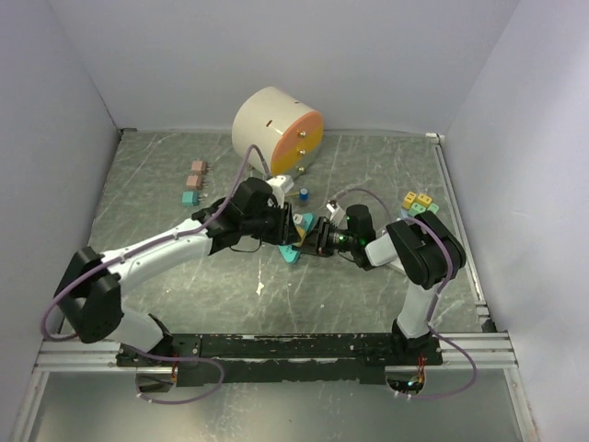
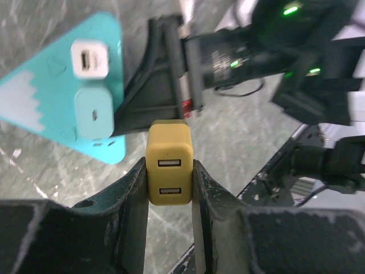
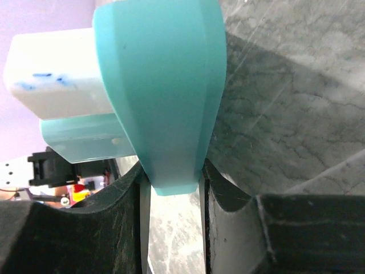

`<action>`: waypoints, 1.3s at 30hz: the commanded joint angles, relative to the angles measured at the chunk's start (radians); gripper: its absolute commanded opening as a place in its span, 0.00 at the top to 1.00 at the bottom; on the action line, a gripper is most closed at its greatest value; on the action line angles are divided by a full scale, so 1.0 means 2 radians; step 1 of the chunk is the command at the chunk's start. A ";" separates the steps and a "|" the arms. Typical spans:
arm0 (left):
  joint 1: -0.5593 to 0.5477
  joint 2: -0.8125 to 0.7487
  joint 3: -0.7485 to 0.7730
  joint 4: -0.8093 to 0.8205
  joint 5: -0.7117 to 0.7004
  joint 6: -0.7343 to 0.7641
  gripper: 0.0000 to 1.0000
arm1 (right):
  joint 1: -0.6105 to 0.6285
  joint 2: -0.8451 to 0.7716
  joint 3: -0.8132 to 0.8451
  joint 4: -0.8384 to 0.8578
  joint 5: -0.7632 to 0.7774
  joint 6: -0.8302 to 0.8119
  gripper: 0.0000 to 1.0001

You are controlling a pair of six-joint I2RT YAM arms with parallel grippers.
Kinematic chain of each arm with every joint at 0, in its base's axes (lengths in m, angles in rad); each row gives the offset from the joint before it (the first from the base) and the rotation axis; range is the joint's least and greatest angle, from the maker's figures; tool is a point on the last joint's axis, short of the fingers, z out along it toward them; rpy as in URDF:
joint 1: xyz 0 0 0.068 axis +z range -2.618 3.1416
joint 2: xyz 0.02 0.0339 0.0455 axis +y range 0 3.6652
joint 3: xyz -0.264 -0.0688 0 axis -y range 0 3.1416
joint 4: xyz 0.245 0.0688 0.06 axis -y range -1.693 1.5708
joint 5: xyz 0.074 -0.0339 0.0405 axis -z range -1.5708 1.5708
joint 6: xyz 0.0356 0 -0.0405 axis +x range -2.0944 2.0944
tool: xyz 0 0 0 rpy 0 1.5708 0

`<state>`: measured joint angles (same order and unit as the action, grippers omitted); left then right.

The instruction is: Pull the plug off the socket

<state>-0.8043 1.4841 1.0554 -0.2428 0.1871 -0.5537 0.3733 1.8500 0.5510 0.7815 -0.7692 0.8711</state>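
Note:
A yellow plug [image 2: 169,149] with two USB slots sits between the fingers of my left gripper [image 2: 169,165], which is shut on it. It hangs apart from the teal triangular socket [image 2: 45,97], above the table. A white plug [image 2: 89,60] and a teal plug [image 2: 94,111] stand in the socket. My right gripper [image 3: 172,171] is shut on one corner of the socket [image 3: 165,85], a finger pressed against each side. In the top view the two grippers meet mid-table, left [image 1: 287,226] and right [image 1: 308,241], over the socket [image 1: 292,255].
A big cream and orange cylinder [image 1: 276,131] lies at the back. Small pink and teal blocks [image 1: 195,180] sit at the left, yellow and green ones [image 1: 419,203] at the right. White walls close in three sides.

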 commanded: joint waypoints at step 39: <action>0.539 0.159 -0.023 -0.043 0.250 0.055 0.58 | -0.023 0.015 0.027 -0.141 0.039 -0.153 1.00</action>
<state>0.2649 1.7908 0.9924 -0.3313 0.6605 -0.4702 0.3378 1.8294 0.6266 0.5903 -0.8021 0.6495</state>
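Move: The bare table where the yellow plug in my left hand is going lies about 31 cm to the left, 14 cm ahead and 14 cm below it. The loose teal plug sits just beyond, some 20 cm ahead and 31 cm left of my left hand, with the nearer pink plug about 5 cm farther out. The socket board is some 3 cm ahead and 10 cm below my left hand. From my right hand that spot is 35 cm left and 11 cm ahead. With the yellow plug already free and still pinched, I raise my left hand about 5 cm clear of the board. Then I sweep it some 30 cm left and 12 cm forward, sinking fast to low over the table just short of the teal plug, while the wrist swings counter-clockwise some 40 degrees and tips the fingers down. My right hand keeps its pinch on the board, turning slightly. ##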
